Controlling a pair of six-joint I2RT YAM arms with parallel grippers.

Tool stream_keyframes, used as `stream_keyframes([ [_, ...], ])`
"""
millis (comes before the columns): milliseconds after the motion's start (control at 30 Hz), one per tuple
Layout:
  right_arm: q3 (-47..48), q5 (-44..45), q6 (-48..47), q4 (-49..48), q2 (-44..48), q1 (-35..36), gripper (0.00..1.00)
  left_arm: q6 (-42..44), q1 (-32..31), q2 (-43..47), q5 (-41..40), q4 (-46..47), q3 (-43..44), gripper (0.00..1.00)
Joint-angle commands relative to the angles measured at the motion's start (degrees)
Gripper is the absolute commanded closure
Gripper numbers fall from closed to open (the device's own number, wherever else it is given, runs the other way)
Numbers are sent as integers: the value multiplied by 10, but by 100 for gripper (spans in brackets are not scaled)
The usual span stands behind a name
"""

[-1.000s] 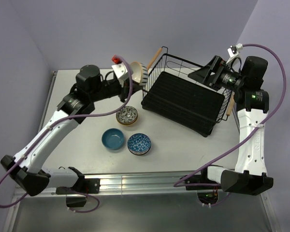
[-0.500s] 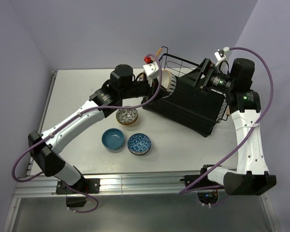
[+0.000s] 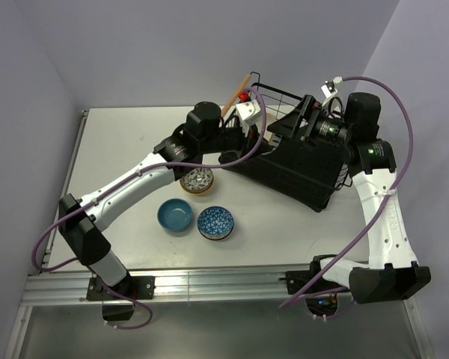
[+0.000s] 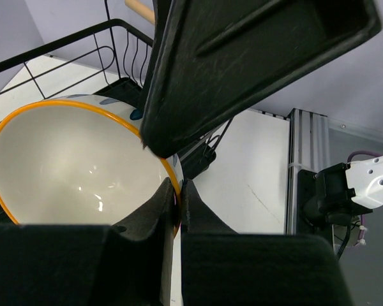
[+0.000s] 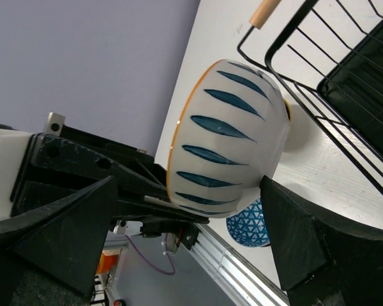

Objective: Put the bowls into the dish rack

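My left gripper (image 4: 177, 191) is shut on the orange rim of a white bowl with blue stripes (image 4: 70, 166) and holds it tilted at the left end of the dish rack (image 3: 307, 164). The rack is a black wire basket with wooden handles. In the right wrist view the bowl (image 5: 230, 137) is on its side above the table, beside the rack's wires (image 5: 345, 70). My right gripper (image 5: 188, 185) is open, with the bowl between its wide-spread fingers. In the top view the right gripper (image 3: 290, 123) faces the left gripper (image 3: 256, 129) over the rack's left end.
Three more bowls sit on the table left of the rack: a brown patterned one (image 3: 197, 179), a plain teal one (image 3: 174, 215) and a blue patterned one (image 3: 215, 222). A wooden handle (image 3: 236, 93) sticks out at the rack's far left. Purple cables loop over both arms.
My left arm has carried the striped bowl rightward to the rack's left end. My right gripper has swung left across the rack to meet it. The rack has not moved.
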State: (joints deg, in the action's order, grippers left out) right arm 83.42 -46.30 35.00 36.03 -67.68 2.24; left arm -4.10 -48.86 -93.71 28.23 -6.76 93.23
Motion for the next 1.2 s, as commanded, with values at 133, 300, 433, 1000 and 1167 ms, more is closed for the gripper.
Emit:
stream_keyframes([
  [133,-21,20,-9,2,-1,4,1,7,-7,10,-5,63,32,100],
  [300,-16,28,-25,11,-3,4,3,3,-7,14,2,77,27,100],
  [433,-22,-11,-20,-3,-8,4,15,-3,-7,27,7,84,15,100],
  [1000,-25,-31,-9,-23,-16,4,57,-11,-11,20,19,80,17,100],
  [1167,-24,-33,-20,-25,-16,4,100,-11,-13,18,20,71,18,100],
])
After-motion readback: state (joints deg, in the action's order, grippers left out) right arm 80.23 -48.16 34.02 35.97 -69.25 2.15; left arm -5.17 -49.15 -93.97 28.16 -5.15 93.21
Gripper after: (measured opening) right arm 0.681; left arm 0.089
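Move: The leaf-striped bowl hangs from the left hand, which pinches its rim; its middle lies about 5 cm ahead, 2 cm right and 1 cm below that hand. From the open right hand its middle is roughly 3 cm ahead, 3 cm left and 3 cm down. Counted from the right hand, the rack's middle is some 14 cm ahead, 5 cm right and 24 cm below; the floral bowls are about 2 cm ahead and 25 cm left, the blue-patterned ones 11 cm back and 19 cm left, both some 28 cm down. The right fingers close about a third of the way around the leaf-striped bowl, in two steps, until one bears near its orange rim and the other on its underside by the foot. To get there the right hand sinks roughly 3 cm beside the bowl, tipping down only slightly. The left hand holds still in the air, its pinch on the rim kept. ##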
